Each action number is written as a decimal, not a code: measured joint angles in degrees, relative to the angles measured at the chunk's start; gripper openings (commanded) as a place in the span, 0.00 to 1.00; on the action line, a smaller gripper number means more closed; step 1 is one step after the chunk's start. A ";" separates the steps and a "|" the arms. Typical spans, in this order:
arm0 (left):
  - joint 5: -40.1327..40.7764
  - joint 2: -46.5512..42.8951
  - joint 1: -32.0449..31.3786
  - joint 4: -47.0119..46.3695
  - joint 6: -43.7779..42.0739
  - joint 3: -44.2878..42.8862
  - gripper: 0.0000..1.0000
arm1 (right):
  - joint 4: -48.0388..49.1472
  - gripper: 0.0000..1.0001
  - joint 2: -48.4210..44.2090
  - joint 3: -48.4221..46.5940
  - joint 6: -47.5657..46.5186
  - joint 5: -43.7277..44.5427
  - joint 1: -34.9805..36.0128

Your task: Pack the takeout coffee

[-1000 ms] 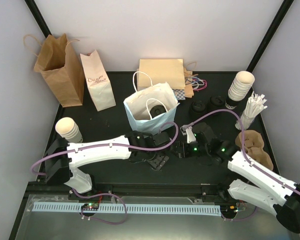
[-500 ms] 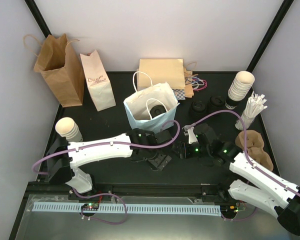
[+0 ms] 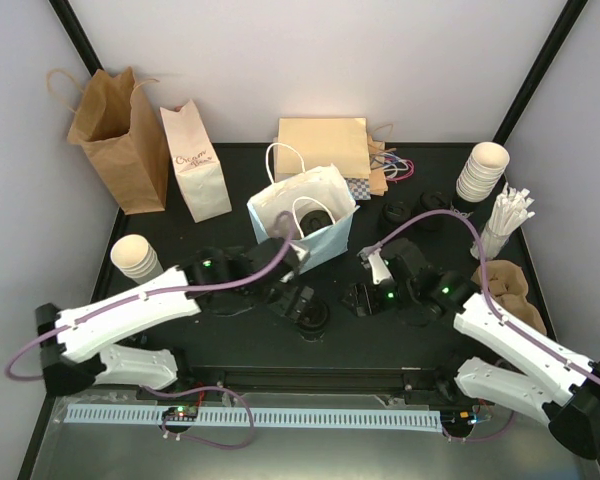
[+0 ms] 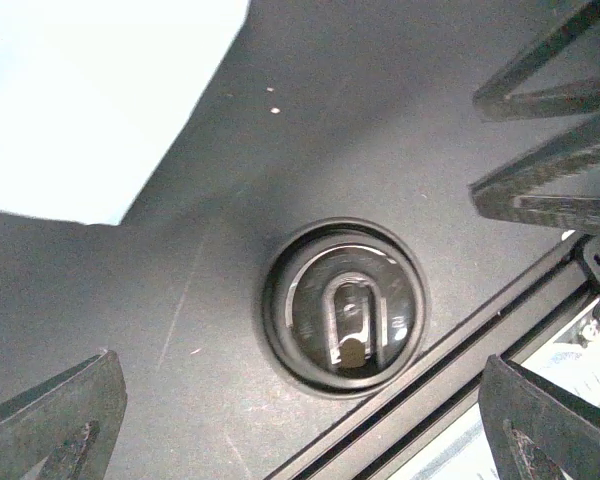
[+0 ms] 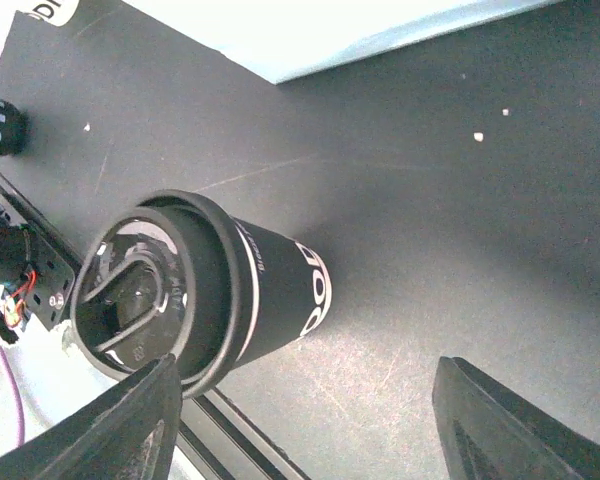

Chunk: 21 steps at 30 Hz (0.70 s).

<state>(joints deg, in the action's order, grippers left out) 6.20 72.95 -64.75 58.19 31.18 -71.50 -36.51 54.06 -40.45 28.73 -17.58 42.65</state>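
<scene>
The takeout coffee (image 3: 315, 318) is a small black cup with white print near its base and a round black lid. It stands upright on the black table by the front rail, with nothing holding it. My left gripper (image 3: 296, 299) hangs just above it, open. In the left wrist view the lid (image 4: 343, 308) sits between the wide-apart fingers of the left gripper (image 4: 310, 425). My right gripper (image 3: 359, 298) is open to the cup's right. In the right wrist view the cup (image 5: 270, 290) stands by the left finger of the right gripper (image 5: 330, 420).
A pale blue bag (image 3: 325, 235) stands open just behind the cup, with a dark round thing inside. Further back are a brown bag (image 3: 115, 135), a white printed bag (image 3: 198, 165) and a flat kraft bag (image 3: 322, 148). Cup stacks (image 3: 135, 258) (image 3: 480, 172), loose lids (image 3: 395, 213) and straws (image 3: 508, 215) stand at the sides.
My left arm has swung back to the left and its gripper has opened fully and risen above the cup. The right gripper has opened wider. The cup now stands free.
</scene>
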 measured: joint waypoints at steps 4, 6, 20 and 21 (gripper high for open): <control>-0.66 -8.11 4.04 -1.22 0.59 5.25 0.99 | -2.89 0.82 2.34 -4.66 -2.71 1.38 0.48; -1.64 -11.39 6.43 -1.62 0.66 8.35 0.99 | -4.68 0.87 3.93 -7.56 -4.04 2.86 1.60; -11.82 -20.61 21.59 -5.35 0.22 20.79 0.99 | -14.93 1.00 15.72 -22.60 -9.53 16.22 18.16; -12.52 -21.03 22.38 -5.64 0.11 21.33 0.99 | -15.41 1.00 16.48 -23.19 -9.94 16.61 18.49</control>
<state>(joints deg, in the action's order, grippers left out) -6.33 51.92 -42.37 52.56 31.29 -50.17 -51.92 70.54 -63.64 18.79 -0.97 61.14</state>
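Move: The black coffee cup with its lid on stands about 8 cm to the right hand's left and 3 cm back, its middle some 8 cm below. From the left hand, which is leaving, that cup is some 3 cm to the right, 3 cm back and 14 cm below. The light-blue bag stands about 13 cm ahead of the right hand and 9 cm to its left; the nearer black stack is roughly 16 cm ahead and 9 cm to its right. Leftward go both hands: the left clears out from above the lidded cup, about 10 cm left, lifting slightly then sinking, its fingers staying wide. The right rises beside the cup, then swings about 5 cm left and a little back to come in above the lid, opening fully while its fingers turn steeper downward and the wrist turns counter-clockwise. ##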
